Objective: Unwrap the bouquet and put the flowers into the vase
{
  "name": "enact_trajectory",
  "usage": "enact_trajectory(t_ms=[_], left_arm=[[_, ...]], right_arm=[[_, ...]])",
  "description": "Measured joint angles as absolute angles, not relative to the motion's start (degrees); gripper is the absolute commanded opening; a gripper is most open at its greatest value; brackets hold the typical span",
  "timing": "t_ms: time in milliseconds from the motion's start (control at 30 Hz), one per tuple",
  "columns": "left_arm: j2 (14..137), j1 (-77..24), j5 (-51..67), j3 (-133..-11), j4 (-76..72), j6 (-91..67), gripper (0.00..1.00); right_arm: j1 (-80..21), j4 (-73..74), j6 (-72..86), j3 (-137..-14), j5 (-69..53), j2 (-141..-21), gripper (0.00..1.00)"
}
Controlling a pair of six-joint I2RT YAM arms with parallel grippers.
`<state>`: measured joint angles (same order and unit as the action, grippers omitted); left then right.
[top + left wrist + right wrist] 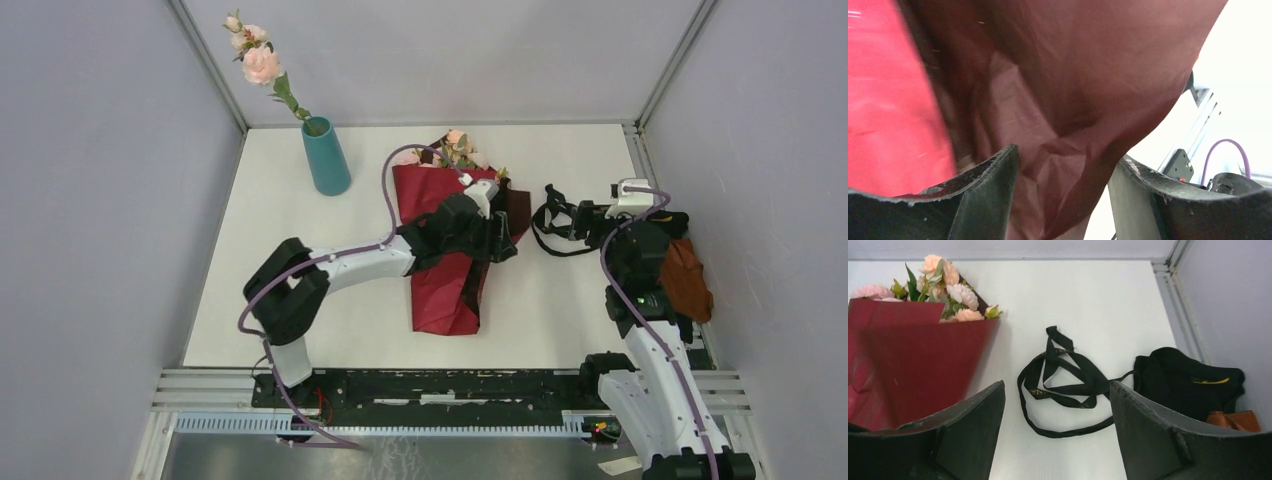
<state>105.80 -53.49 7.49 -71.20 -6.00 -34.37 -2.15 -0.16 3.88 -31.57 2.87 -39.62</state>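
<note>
The bouquet (447, 265) lies across the middle of the table in its dark red wrapping paper (913, 355), with no tie round it. Pink and peach flowers (948, 285) stick out of its far end. One stem of pink flowers (262, 65) stands in the teal vase (326, 155) at the back left. My left gripper (505, 225) is up over the wrap's right edge. Its jaws are apart, with a loose fold of the paper (1073, 75) between them. My right gripper (560, 212) hangs open over the table, to the right of the bouquet, with nothing in it.
A loose black ribbon (1093, 377) lies on the table just beyond my right gripper's fingers. A black-and-orange cloth pile (1188, 380) sits against the right wall. Grey walls close in the table on three sides.
</note>
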Motion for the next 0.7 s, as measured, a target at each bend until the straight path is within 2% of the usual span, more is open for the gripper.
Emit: enact_trajectory(t_ms=[267,400,533,700], left_arm=[[92.2,-51.1,4.5,-67.7,-4.8,-31.5,0.71],[91.0,-51.5,4.2,-67.7,-4.7,-31.4,0.71],[90.1,-51.4,-1.1,-66.7,-1.8,-31.1,0.71],[84.6,-49.8,-7.7,-56.0,-1.1,-31.7,0.69]], right_arm=[[-2.8,-3.5,6.2,-29.2,-2.4,-45.9,0.82],[-3.6,-3.7,6.3,-28.9,-3.1,-48.4,0.82],[-4.5,-3.7,6.4,-28.9,-3.1,-49.4,0.82],[-5.3,-2.8,7.3,-28.9,-3.9,-48.4,0.83]])
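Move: The red wrapper's middle lies about 10 cm to the left hand's left, 2 cm farther out and roughly 9 cm below it; the flowers are some 28 cm ahead and 9 cm left. The black ribbon lies about 12 cm ahead of that hand and 17 cm to its right. From the right hand the wrapper is level fore and aft, some 29 cm left and 19 cm below, with the ribbon about 8 cm ahead and 22 cm down. Lift the open left gripper some 9 cm off the turned-back wrapper flap, drifting left, then carry it on leftward over the red front sheet while sinking again, about 11 cm left in all, turning some 15 degrees counter-clockwise. Meanwhile lower the open, empty right gripper about 6 cm and ease it 4 cm left towards the wrapper, its fingers tipping slightly down. ##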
